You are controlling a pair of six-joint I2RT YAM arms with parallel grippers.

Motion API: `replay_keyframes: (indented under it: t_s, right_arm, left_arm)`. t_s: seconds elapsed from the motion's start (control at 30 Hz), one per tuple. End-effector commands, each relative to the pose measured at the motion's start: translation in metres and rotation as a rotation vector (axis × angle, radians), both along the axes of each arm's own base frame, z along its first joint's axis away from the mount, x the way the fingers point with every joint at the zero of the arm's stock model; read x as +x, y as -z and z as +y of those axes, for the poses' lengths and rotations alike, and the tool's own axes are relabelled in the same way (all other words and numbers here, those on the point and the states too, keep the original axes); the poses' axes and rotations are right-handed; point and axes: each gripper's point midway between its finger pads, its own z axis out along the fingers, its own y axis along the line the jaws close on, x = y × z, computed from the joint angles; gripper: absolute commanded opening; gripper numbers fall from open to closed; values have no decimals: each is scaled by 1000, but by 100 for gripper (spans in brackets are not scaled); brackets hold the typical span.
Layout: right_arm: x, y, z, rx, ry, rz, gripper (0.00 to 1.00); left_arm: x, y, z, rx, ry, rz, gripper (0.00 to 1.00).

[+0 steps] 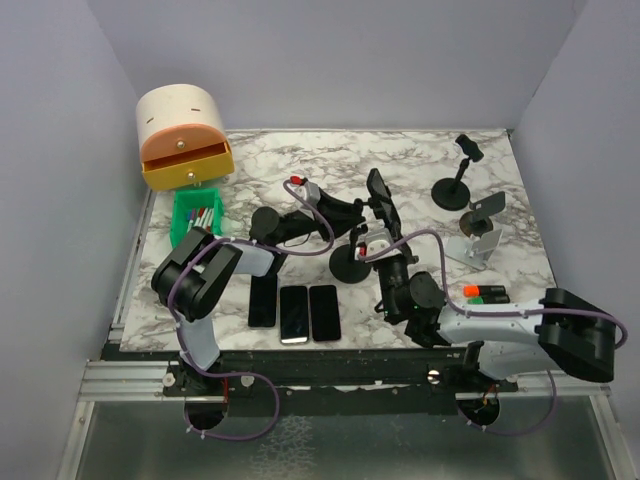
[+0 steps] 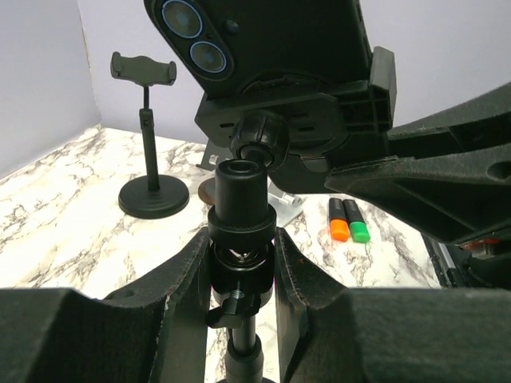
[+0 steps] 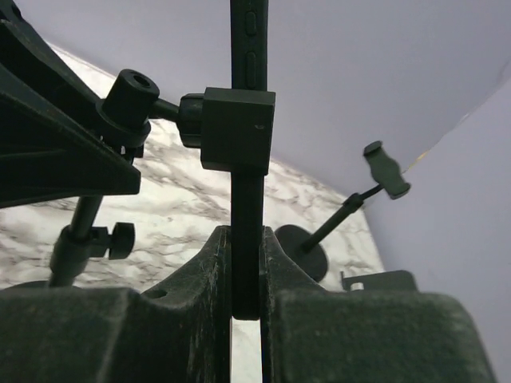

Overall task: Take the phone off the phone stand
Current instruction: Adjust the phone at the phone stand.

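Observation:
The black phone sits tilted in the clamp of the black phone stand at the table's middle. In the left wrist view the phone, its camera lenses showing, fills the top, and the stand's neck runs down between my fingers. My left gripper is shut on that neck just below the ball joint. In the right wrist view the phone stands edge-on in the clamp. My right gripper is shut on the phone's lower end.
Three phones lie flat in a row near the front edge. A green bin and a cream and orange drawer box stand at the back left. A second pole stand, a metal stand and two markers are on the right.

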Motion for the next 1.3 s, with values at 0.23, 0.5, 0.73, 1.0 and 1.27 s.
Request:
replay_keyframes:
  t_s: [0.23, 0.5, 0.73, 1.0, 1.27]
  right_arm:
    - [-7, 3, -10, -149, 147, -121, 0]
    - [-22, 18, 20, -155, -65, 103, 58]
    - [-42, 17, 32, -111, -193, 242, 99]
    - [-96, -46, 38, 213, -565, 430, 100]
    - [-68, -93, 27, 333, -662, 439, 100]
  left_arm:
    - [14, 8, -1, -21, -50, 34, 0]
    - [13, 11, 0, -5, -54, 26, 0]
    - [12, 14, 1, -1, -52, 28, 0]
    - [-1, 16, 2, 11, 1, -10, 0]
    - [-15, 14, 2, -1, 56, -15, 0]
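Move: The right hand already pinches the phone near its lower end; the phone's middle is about 5 cm above and 2 cm ahead, some 1 cm left. The head of the phone stand's post is about 6 cm left, 3 cm ahead and 3 cm up. From the left hand, already gripping that post, the phone's middle lies about 5 cm right, 1 cm ahead and 4 cm up. The right hand rolls the phone left-side-down some 15 degrees, releases it and retreats 11 cm up and back. ##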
